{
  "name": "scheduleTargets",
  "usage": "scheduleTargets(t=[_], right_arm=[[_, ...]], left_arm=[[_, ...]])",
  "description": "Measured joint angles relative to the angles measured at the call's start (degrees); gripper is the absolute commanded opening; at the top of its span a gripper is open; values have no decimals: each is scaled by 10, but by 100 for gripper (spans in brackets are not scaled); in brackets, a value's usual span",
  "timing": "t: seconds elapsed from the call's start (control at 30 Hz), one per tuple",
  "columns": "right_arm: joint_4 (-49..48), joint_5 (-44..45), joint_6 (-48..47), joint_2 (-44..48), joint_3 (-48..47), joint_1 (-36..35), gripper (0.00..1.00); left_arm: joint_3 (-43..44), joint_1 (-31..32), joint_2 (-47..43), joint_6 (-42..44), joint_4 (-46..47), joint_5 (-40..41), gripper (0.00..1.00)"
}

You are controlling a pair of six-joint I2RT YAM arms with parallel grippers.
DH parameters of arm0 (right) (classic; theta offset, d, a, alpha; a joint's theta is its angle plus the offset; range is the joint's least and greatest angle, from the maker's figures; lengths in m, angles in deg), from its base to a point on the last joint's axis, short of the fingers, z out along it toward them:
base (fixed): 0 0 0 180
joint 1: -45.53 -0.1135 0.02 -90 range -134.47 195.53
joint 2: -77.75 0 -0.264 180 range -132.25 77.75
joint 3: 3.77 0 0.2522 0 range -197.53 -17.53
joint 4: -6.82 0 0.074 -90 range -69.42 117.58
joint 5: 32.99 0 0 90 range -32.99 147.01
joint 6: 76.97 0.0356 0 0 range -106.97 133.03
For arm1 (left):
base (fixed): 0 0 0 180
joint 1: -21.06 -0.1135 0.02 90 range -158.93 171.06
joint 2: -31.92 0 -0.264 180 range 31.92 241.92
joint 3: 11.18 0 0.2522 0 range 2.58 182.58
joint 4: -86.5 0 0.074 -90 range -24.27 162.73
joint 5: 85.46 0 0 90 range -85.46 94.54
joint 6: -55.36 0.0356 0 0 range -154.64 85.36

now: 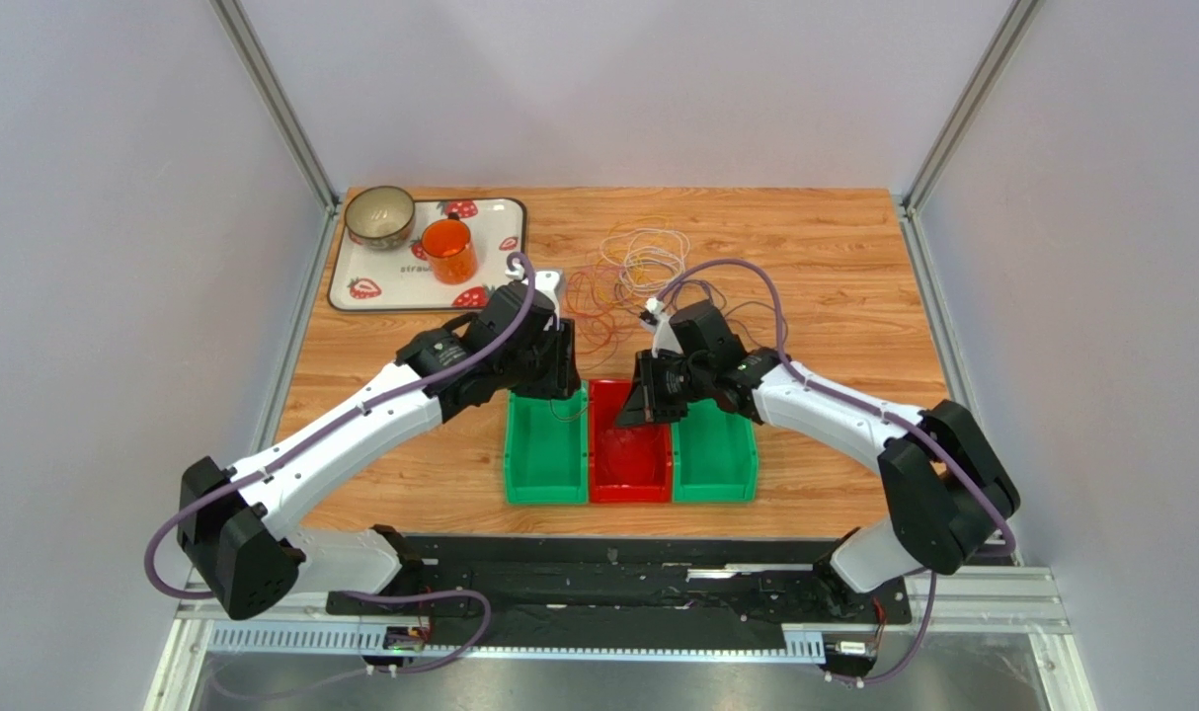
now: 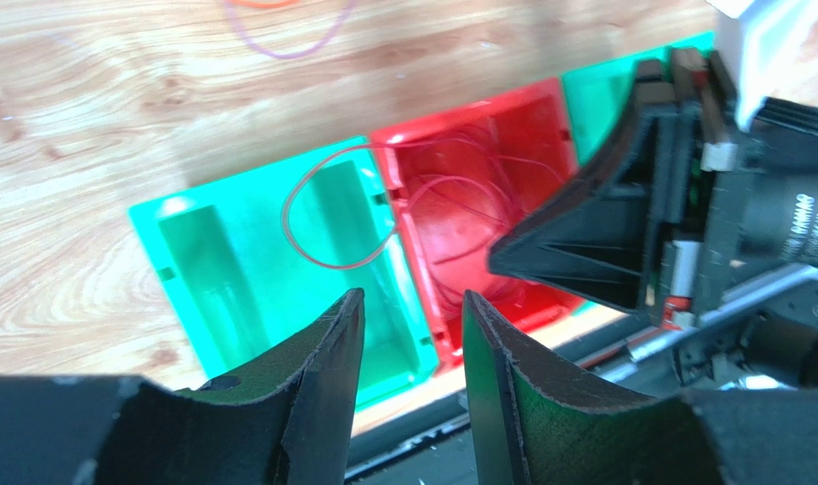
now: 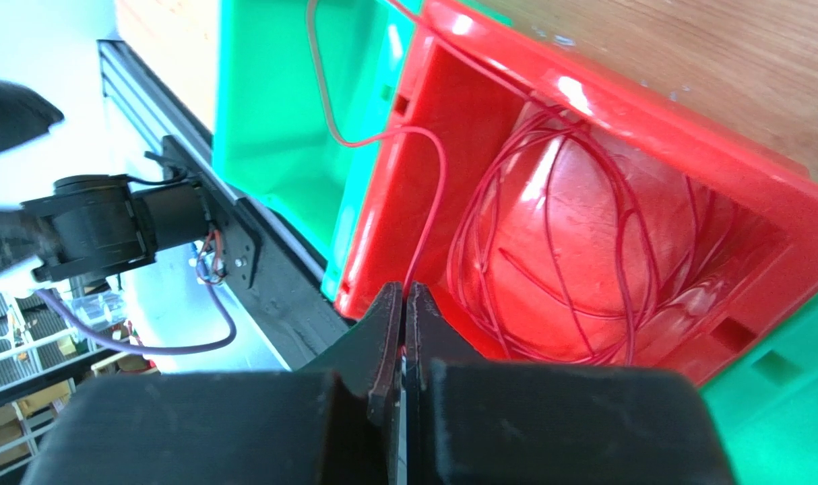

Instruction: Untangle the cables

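Note:
A loose tangle of thin orange, purple and white cables (image 1: 635, 264) lies on the wood behind the bins. In the red bin (image 3: 626, 111) sits a coil of red cable (image 3: 575, 253). One strand of it rises to my right gripper (image 3: 404, 295), which is shut on that red cable above the bin's back half. The same strand loops sideways over the left green bin (image 2: 231, 263) as a red loop (image 2: 300, 237). My left gripper (image 2: 413, 313) hovers open over the far edge of that green bin, with nothing between its fingers. Seen from above, the left gripper (image 1: 551, 382) and right gripper (image 1: 646, 408) flank the red bin (image 1: 629, 496).
A second green bin (image 1: 717, 467) stands right of the red one. At the back left a strawberry-print tray (image 1: 494, 222) carries a metal bowl (image 1: 380, 217) and an orange cup (image 1: 448, 249). A black rail (image 1: 621, 585) runs along the table's near edge.

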Motion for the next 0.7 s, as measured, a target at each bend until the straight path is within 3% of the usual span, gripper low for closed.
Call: scheduleTargets(t=[0.13,0.17,0.23,0.27,0.37,0.7], right_arm=[[-1,0,0,-24,-4,0,0],[0,-1,0,-33,-6,0,4],[4,-1,-2,-48,-11,-1,21],[9,-1,-4,-53,-14,-1,34],[33,8,-15,-52,-20,-2,49],[146,62,-64,28,-78,-13,57]], left_arm=[[-27,-11,-1,1,4,2,49],[-31,-11,-1,2,4,2,49],[-33,-13,0,2,4,2,49],[-33,-14,0,2,7,2,49],[-33,-19,3,1,12,7,49],[-68,-52,19,-27,43,21,49]])
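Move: My right hand holds the red cable's loose stretch, with the red box's middle about 3 cm back, 1 cm right and 8 cm below. From there the left green box lies about 11 cm left and 4 back, the right green box 13 cm right and 4 back. My left hand, open and empty, has the cable's stray loop about 4 cm back, straight in line and 14 below; the left green box's middle is 9 cm back, 4 left. With my right hand I lower the red cable about 2.5 cm at the red box, open the fingers to roughly half to let the cable go, then lift some 5 cm, drifting slightly right. Meanwhile my half-open left hand sinks about 5 cm while sliding 3 cm left and 2 forward, over the left green box's far part, turning about 10 degrees counter-clockwise and touching nothing. ##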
